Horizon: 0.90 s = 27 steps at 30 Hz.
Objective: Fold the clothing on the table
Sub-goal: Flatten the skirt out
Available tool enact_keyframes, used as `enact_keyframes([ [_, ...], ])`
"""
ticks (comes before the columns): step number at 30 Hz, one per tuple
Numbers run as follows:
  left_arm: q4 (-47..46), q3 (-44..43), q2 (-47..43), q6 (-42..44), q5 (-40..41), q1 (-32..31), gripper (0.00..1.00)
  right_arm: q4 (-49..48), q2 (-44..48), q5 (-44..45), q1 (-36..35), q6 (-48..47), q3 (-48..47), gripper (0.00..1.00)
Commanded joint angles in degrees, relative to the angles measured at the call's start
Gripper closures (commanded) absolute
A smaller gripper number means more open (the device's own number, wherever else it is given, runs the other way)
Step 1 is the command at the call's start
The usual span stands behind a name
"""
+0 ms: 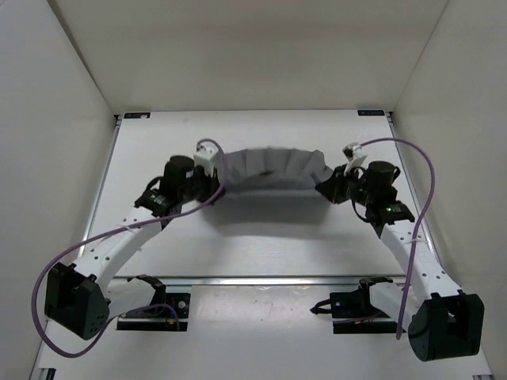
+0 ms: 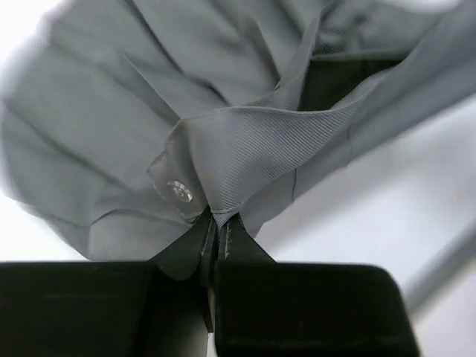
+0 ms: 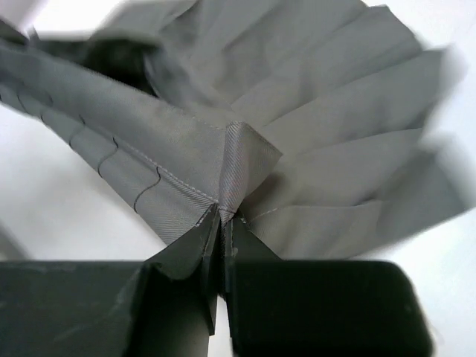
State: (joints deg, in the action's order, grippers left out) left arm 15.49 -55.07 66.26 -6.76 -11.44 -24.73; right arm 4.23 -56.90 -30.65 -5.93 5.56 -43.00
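The clothing, a grey pleated garment, hangs stretched between both arms above the middle of the white table and casts a shadow below. My left gripper is shut on its left corner; in the left wrist view the gripper pinches bunched cloth beside a small metal snap. My right gripper is shut on the right corner, and in the right wrist view the gripper clamps a stitched waistband fold, with pleats fanning away.
White walls close in the table on the left, right and back. A silver rail runs along the front edge, with both arm bases just in front of it. Purple cables loop beside each arm.
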Motion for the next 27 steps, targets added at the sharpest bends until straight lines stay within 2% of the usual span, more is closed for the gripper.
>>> enact_keyframes([
  [1,6.21,6.1,-10.16,0.46,10.92,0.82,1.0,7.28,5.66,9.38,2.51,-0.83,2.75,1.0],
  [4,5.19,5.94,-10.37,-2.02,7.67,3.81,1.0,4.05,6.28,8.6,3.82,1.9,2.05,1.0],
  [6,2.63,5.41,-7.39,-2.55,7.66,6.35,1.0,0.79,1.38,5.88,5.84,3.66,0.91,1.0],
  [7,1.23,4.89,-4.07,-2.81,8.53,6.71,1.0,-0.79,-0.73,5.26,7.41,3.49,0.29,0.99],
  [10,-0.62,2.26,6.47,-3.51,10.38,7.41,1.0,-2.47,-15.46,3.33,7.87,4.01,-3.91,1.0],
  [12,-2.47,0.06,15.35,-3.69,8.55,7.94,1.0,-2.91,-22.67,0.61,7.87,4.37,-7.51,1.0],
  [15,-1.16,-10.21,26.95,-5.36,5.39,10.39,1.0,-2.74,-32.71,-2.13,7.34,4.9,-18.47,1.0],
  [17,2.07,-23.7,33.19,-6.41,3.28,12.33,1.0,1.2,-38.18,-1.51,6.82,3.07,-31.81,1.0],
  [18,4.18,-27.6,37.15,-6.59,2.22,12.69,1.0,3.92,-41.59,-0.82,6.38,2.44,-35.79,1.0],
  [20,7.34,-44.95,42.6,-5.9,3.26,12.87,1.0,7.61,-46.18,-0.02,6.46,0.86,-51.84,1.0],
  [21,9.98,-49.21,45.51,-5.54,3.88,12.87,1.0,9.55,-48.54,0.42,6.64,0.85,-55.4,1.0],
  [23,12.45,-63.7,47.81,-4.67,5.63,12.17,1.0,11.05,-50.76,0.68,6.81,1.11,-69.08,1.0],
  [25,10.71,-67.0,45.55,-4.84,6.08,11.73,1.0,11.68,-50.77,0.77,7.43,1.55,-74.3,0.99],
  [27,7.91,-62.91,42.13,-4.05,5.64,11.11,1.0,11.15,-47.97,1.56,7.34,0.16,-74.16,1.0],
])
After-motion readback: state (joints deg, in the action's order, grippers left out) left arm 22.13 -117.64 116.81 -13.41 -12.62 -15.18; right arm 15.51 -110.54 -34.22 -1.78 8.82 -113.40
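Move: The skirt is already off the table, its waistband stretched between both hands some 30 cm apart. Its middle lies about 8 cm ahead of the left hand, 15 cm to its right and 6 cm below, and from the right hand 8 cm ahead, 15 cm to its left and equally low. Its hem billows about 17 cm ahead of either hand at that same sideways offset, 12 cm down. The table's far edge runs roughly 38 cm straight ahead of each hand, 20 cm lower. The skirt, still pinched at both ends of its waistband, is swung by the two arms together: first back and down some 5 cm, with a small lift, then in a fast scoop low and forward towards the table's far edge, rising steeply at the end to finish roughly 24 cm ahead of the start and above it. Wrists tip down about 20 degrees through the dip, then level out again; fingers stay shut. ##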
